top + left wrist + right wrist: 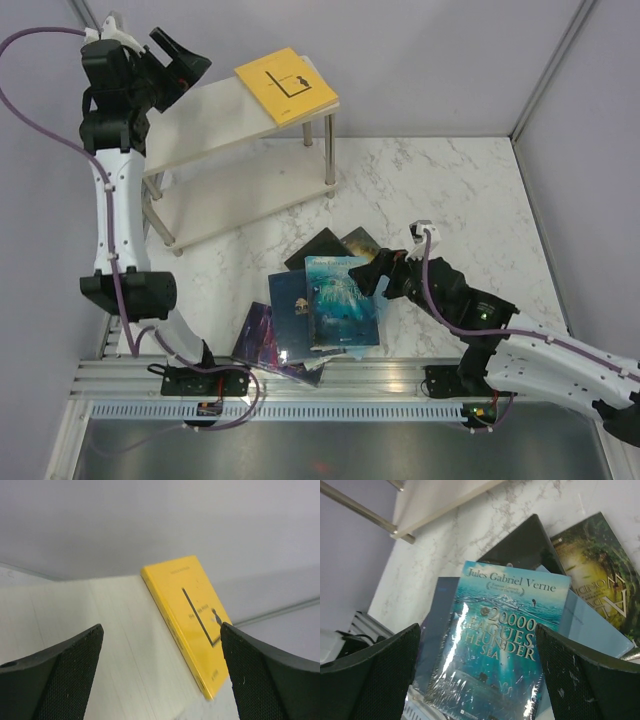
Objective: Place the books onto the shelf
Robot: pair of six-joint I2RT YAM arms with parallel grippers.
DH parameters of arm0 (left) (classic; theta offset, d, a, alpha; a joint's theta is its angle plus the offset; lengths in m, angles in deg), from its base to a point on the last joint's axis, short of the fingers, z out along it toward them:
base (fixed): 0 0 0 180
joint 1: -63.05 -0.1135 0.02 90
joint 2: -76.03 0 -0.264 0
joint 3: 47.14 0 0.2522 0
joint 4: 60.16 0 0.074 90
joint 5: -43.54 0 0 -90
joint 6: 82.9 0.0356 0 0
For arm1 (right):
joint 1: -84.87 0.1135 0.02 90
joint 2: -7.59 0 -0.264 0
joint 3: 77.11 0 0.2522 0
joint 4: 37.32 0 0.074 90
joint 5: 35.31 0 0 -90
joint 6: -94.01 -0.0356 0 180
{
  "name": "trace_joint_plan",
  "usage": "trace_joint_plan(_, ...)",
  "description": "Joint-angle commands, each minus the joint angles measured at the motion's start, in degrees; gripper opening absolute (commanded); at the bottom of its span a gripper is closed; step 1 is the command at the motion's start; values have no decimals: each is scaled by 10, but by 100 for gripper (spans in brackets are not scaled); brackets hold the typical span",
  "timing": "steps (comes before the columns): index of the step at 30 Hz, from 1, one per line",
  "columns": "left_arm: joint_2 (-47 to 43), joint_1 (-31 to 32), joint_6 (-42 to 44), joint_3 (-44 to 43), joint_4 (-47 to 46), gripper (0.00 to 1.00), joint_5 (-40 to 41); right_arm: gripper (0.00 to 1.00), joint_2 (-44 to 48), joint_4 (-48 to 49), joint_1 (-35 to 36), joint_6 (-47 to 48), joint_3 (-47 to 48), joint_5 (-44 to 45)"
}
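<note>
A yellow book [286, 85] [192, 615] lies flat at the right end of the shelf's top board [210, 118] [100, 630]. My left gripper [190, 62] [160, 675] hovers open at the board's left end, apart from the book and holding nothing. The other books lie in a loose pile on the table, with a teal book [340, 300] [505, 640] on top. My right gripper [372, 280] [477, 675] hangs open just above the teal book's right side, empty. Under it lie a navy book [288, 300], a black book [525, 550], a green-gold book [600, 570] and a purple book [262, 335].
The shelf's lower board [240, 195] stands on thin metal legs [329, 150] at the back left of the marble table [460, 190]. Grey walls close in the left, back and right sides. An aluminium rail [330, 375] runs along the near edge, under part of the pile.
</note>
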Motion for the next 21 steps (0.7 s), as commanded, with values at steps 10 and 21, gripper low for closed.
trace_joint_plan(10,-412,186,79,507,22,100,-25,98,-154,16,-1,-67,-20,28)
trace_joint_plan(21,-549,308,-2,869,-64,100,-36,98,-140,17,-2,-83,-55,25)
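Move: The blue "20000 Leagues" book on top of the pile lies about 33 cm back, 28 cm right and 43 cm below the left hand. From the right hand it is some 6 cm left, level ahead and 18 cm below. The dark blue book is roughly 10 cm left of it and 2 cm nearer the bases; the black book is 12 cm farther out and 5 cm left of it. Open left hand sweeps 30 cm back, dropping and swinging right towards the blue book; open right sinks 10 cm. ##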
